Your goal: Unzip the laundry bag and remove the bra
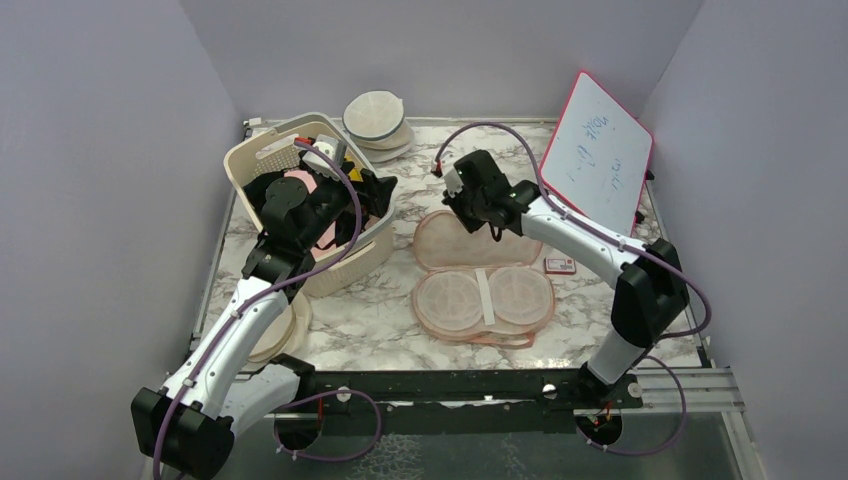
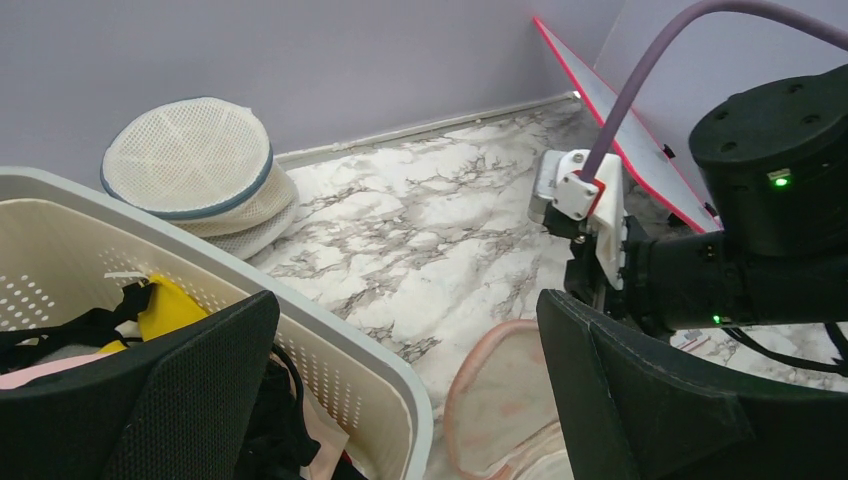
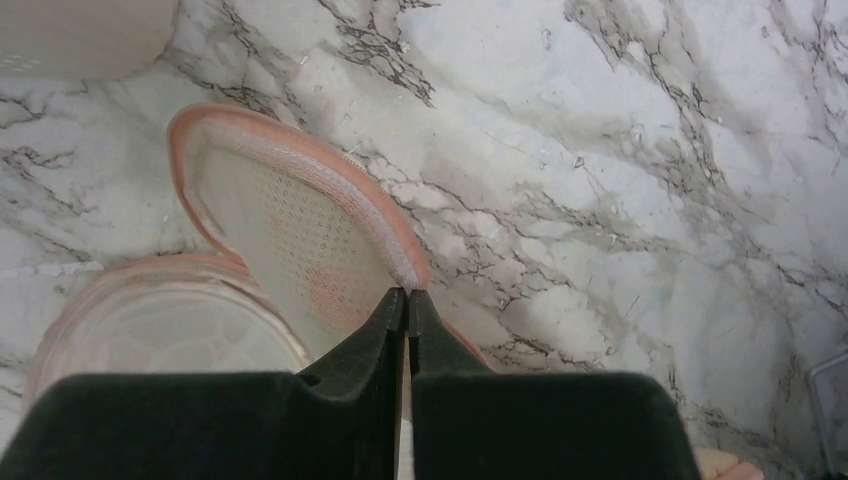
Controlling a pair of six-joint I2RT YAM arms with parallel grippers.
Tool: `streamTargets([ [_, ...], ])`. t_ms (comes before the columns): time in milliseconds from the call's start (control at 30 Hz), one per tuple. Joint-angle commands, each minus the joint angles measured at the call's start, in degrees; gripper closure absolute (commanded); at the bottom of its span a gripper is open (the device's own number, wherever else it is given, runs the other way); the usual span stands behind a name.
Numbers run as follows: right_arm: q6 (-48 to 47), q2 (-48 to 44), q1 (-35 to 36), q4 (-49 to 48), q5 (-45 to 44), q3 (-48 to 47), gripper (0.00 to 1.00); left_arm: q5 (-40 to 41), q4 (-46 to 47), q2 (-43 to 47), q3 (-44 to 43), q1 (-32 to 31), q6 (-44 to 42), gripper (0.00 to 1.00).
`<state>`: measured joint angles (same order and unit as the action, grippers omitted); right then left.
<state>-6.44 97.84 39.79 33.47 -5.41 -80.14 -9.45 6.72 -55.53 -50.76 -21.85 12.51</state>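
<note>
The peach laundry bag point(image 1: 484, 302) lies unzipped on the marble table, its two pale mesh-lined lobes facing up. Its lid point(image 1: 448, 240) is folded back and lifted at the far rim. My right gripper point(image 1: 470, 212) is shut on that peach rim point(image 3: 400, 262), the fingertips pinching the edge in the right wrist view, where the gripper point(image 3: 406, 296) is central. My left gripper point(image 1: 350, 205) hangs open over the near corner of the basket, nothing between its fingers point(image 2: 200, 380). Pale pink fabric point(image 1: 300, 186) that looks like the bra lies in the basket among black garments, partly hidden by the arm.
The cream slotted basket point(image 1: 262, 150) stands at back left, holding black, yellow and pink clothes point(image 2: 150, 305). Cream-white domed cases point(image 1: 377, 118) are stacked behind it, another point(image 1: 288, 325) by my left arm. A red-framed whiteboard point(image 1: 600, 150) leans on the right wall, and a small red card point(image 1: 560, 265) lies below it.
</note>
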Motion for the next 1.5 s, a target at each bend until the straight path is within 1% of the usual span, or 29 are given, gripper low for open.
streamTargets([
  [0, 4.8, -5.3, 1.0, 2.2, -0.2, 3.0, 0.99, 0.9, 0.1, 0.5, 0.2, -0.2, 0.1, 0.02],
  [200, 10.7, -11.6, 1.9, 2.2, 2.8, 10.5, 0.99, 1.0, 0.0, 0.5, 0.1, -0.2, 0.1, 0.02],
  [333, 14.9, -16.3, 2.0, -0.5, 8.0, 18.0, 0.99, 0.9, -0.1, 0.5, 0.1, -0.2, 0.2, 0.02],
  [533, 21.3, -21.7, 2.1, -3.7, 12.7, 28.0, 0.99, 1.0, -0.2, 0.9, 0.1, -0.2, 0.3, 0.02],
  [700, 25.4, -23.9, 2.1, -10.6, 19.0, 36.5, 0.98, 1.1, -0.2, 1.3, 0.0, -0.2, 0.4, 0.02],
  [967, 29.4, -23.0, 2.2, -20.2, 26.3, 44.1, 0.94, 1.4, -0.2, 1.2, 0.2, -0.3, 0.5, 0.02],
  [1033, 30.0, -23.2, 2.2, -21.7, 27.7, 44.8, 0.90, 1.5, -0.3, 1.0, 0.3, -0.3, 0.5, 0.02],
  [1133, 30.5, -24.0, 2.2, -23.0, 29.6, 45.4, 0.81, 1.5, -0.3, 0.8, 0.3, -0.3, 0.5, 0.02],
  [1233, 31.1, -25.2, 2.2, -22.9, 30.4, 45.4, 0.69, 1.4, -0.3, 0.5, 0.2, -0.3, 0.5, 0.02],
  [1267, 31.1, -25.9, 2.1, -22.8, 30.3, 45.5, 0.65, 1.4, -0.4, 0.4, 0.2, -0.3, 0.5, 0.02],
  [1467, 29.7, -31.5, 2.1, -20.7, 25.7, 44.0, 0.48, 0.7, -0.4, -0.2, 0.0, -0.3, 0.6, 0.02],
])
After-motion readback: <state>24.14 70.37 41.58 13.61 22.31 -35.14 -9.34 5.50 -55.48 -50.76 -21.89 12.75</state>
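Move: With the lid rim in its fingers, the right hand has the laundry bag's open base about 14 cm behind it, 4 cm to its right and some 11 cm below. The small red box lies about 4 cm back, 19 cm right and 12 cm below that hand; the basket's middle is roughly 6 cm ahead, 32 cm left and 4 cm lower. From the left hand, the base is about 12 cm back, 23 cm right and 32 cm down. Still pinching the lid rim of the laundry bag, the right hand draws it back over the open base about 18 cm, sinking nearly 10 cm on the way. Its fingers tip steeper and its left side rolls up, each by some 30 degrees. Over the base they open to about half, letting the rim loose, and the hand starts to rise again. ##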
